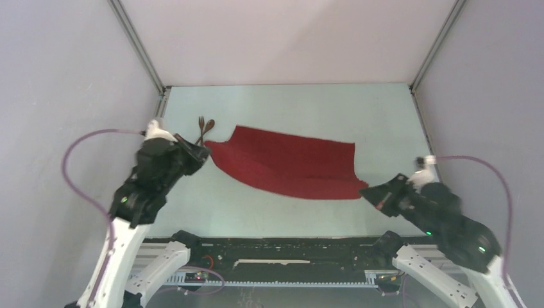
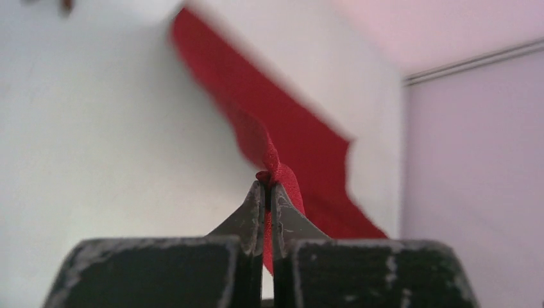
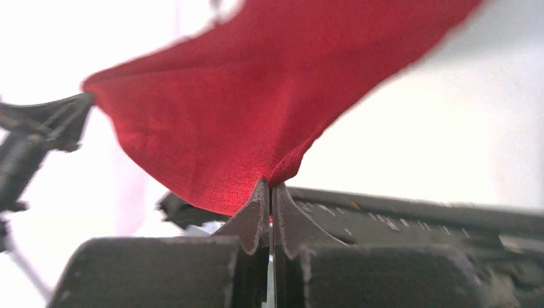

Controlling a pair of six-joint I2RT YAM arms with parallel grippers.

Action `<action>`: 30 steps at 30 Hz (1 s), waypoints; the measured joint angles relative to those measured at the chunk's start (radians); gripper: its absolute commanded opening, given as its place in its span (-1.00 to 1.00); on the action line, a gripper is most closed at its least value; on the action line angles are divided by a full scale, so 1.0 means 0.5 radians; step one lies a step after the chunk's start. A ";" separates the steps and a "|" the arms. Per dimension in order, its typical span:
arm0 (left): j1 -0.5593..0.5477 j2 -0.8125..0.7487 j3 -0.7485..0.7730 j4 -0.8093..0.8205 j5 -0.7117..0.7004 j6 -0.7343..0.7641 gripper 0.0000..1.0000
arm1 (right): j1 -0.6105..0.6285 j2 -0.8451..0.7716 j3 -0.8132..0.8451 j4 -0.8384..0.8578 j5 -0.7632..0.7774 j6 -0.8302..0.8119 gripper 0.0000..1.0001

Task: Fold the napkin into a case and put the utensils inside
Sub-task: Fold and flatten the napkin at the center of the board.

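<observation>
The dark red napkin (image 1: 292, 163) hangs stretched between both arms above the pale table, its far edge still on the surface. My left gripper (image 1: 206, 153) is shut on the napkin's left near corner (image 2: 272, 173). On the right, my right gripper (image 1: 364, 191) is shut on the right near corner (image 3: 282, 170), the cloth (image 3: 244, 102) fanning up from its tips. The utensils, a dark brown fork (image 1: 201, 127) and spoon (image 1: 208, 128), lie crossed on the table just beyond the left gripper, close to the napkin's left edge.
Grey walls close in the table (image 1: 289, 102) on the left, right and back, with metal frame posts (image 1: 138, 45) at the back corners. A black rail (image 1: 289, 247) with the arm bases runs along the near edge.
</observation>
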 measured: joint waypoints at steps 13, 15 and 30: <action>0.002 0.037 0.979 0.549 0.254 0.229 -1.00 | 0.021 0.029 0.794 0.527 0.132 -0.668 -1.00; 0.002 0.244 1.098 0.583 0.225 0.227 -1.00 | 0.042 0.191 0.905 0.469 0.340 -0.710 -1.00; 0.066 2.645 1.868 0.843 0.304 0.204 -1.00 | -1.645 2.092 0.909 0.785 -0.481 -0.770 -1.00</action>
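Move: Both hands, about 25 cm above the board, hold the napkin's near corners, and the board's far edge is straight ahead, some 50 cm from the left hand and 60 cm from the right. The napkin's free far-left corner is about 29 cm ahead and 4 cm right of the left hand; the fork and spoon are 26 cm ahead and 8 cm left of it. The free far-right corner is some 33 cm ahead and 6 cm right of the right hand. Keeping their pinch on the corners, both hands whip the napkin up, the left by about 27 cm and the right by some 20 cm, drawing back slightly while the fingertips tip upward some 40 degrees. They then swing fast forward and down in an arc towards the board's far edge, ending over 25 cm farther out than they began and about 12 cm to the right, wrists tipping down again and the right hand turning clockwise. ##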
